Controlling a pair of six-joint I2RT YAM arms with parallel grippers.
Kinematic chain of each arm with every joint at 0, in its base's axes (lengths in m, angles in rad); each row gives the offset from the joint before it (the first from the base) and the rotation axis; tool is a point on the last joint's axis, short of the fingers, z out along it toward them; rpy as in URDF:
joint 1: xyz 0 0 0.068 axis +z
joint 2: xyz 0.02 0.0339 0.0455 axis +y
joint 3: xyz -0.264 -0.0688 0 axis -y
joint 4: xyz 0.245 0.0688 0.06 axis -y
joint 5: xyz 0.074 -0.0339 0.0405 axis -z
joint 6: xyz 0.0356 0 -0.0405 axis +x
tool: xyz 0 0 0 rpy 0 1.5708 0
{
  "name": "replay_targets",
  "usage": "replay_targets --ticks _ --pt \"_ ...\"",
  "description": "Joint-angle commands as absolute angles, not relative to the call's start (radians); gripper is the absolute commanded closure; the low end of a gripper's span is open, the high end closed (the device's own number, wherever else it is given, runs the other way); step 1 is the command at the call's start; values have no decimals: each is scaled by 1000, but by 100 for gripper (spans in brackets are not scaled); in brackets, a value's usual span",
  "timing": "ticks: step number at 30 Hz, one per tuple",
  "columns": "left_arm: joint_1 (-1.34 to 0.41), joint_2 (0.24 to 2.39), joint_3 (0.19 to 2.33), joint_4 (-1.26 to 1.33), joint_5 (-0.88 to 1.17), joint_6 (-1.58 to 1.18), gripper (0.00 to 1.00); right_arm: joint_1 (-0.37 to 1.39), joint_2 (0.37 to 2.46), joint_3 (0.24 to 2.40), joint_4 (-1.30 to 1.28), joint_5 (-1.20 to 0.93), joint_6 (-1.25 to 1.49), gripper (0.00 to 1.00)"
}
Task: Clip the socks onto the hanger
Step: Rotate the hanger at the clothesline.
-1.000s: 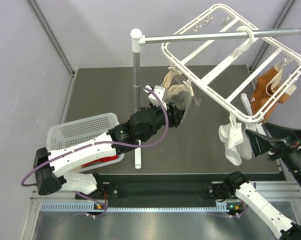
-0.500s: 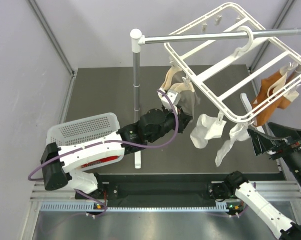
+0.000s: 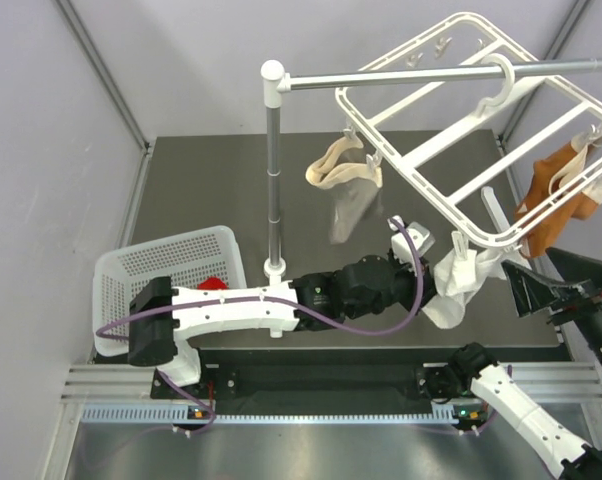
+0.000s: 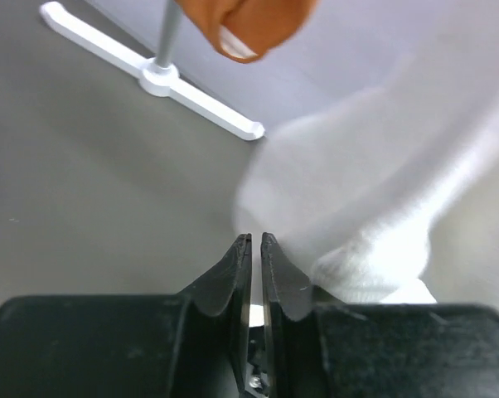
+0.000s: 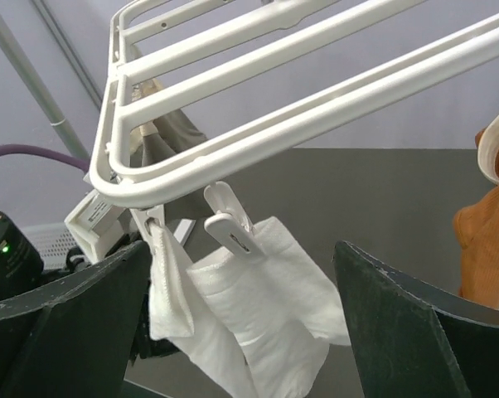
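The white hanger (image 3: 436, 205) (image 5: 274, 133) hangs tilted from the grey rail. A white pair of socks (image 3: 459, 280) (image 5: 266, 307) is pinned at its near corner by a white clip (image 5: 233, 224). Beige socks (image 3: 343, 170) and a grey sock (image 3: 346, 210) hang on its left edge, and orange socks (image 3: 556, 195) (image 5: 486, 249) on its right. My left gripper (image 3: 426, 262) (image 4: 256, 240) is shut, with nothing seen between its tips. The white sock (image 4: 382, 191) brushes the outside of its right finger. My right gripper (image 3: 549, 280) (image 5: 241, 246) is open, facing the clipped white pair.
The grey pole stand (image 3: 273, 170) rises mid-table, and its white foot (image 4: 200, 91) lies on the dark tabletop. A white perforated basket (image 3: 161, 255) at the left holds a red sock (image 3: 211, 284). My left arm stretches across the table's front half.
My left arm swung right from the beige and grey socks to the white pair, and its jaws closed. The hanger and white socks swayed. My right gripper opened slightly wider.
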State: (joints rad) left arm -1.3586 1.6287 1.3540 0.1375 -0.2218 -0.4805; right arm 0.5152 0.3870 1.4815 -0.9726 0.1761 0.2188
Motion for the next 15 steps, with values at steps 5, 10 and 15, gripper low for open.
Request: replay_targets --ticks 5,10,15 --pt "-1402 1549 1368 124 -275 -469 74 529 387 1503 -997 245 172 9" --pt "-1402 1444 1316 52 -311 -465 62 534 379 1450 -1025 252 181 9" --pt "-1402 1284 1206 14 -370 -459 55 534 351 1359 -1029 223 235 13"
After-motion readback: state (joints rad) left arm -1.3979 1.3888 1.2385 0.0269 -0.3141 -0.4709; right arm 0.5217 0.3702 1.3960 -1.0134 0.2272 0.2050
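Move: The left hand's nearly shut fingertips lie behind the hanging white sock, whose middle is about 3 cm back, 3 cm right and 3 cm above them; the grey sock hangs some 15 cm ahead and 14 cm left. From the open right hand, the hanger's near corner is about 6 cm ahead, 4 cm left and 5 cm up. The white sock is 6 cm ahead and 7 cm left, a little lower; the orange sock 12 cm ahead, 7 cm right. From against the far side of the white sock, the left hand eases back a little, then withdraws left about 6 cm and rises some 3 cm, its fingers parting to nearly half open. Meanwhile the right hand, still wide open, sinks about 3.5 cm below the hanger's near bar, edging forward and tipping slightly down. ##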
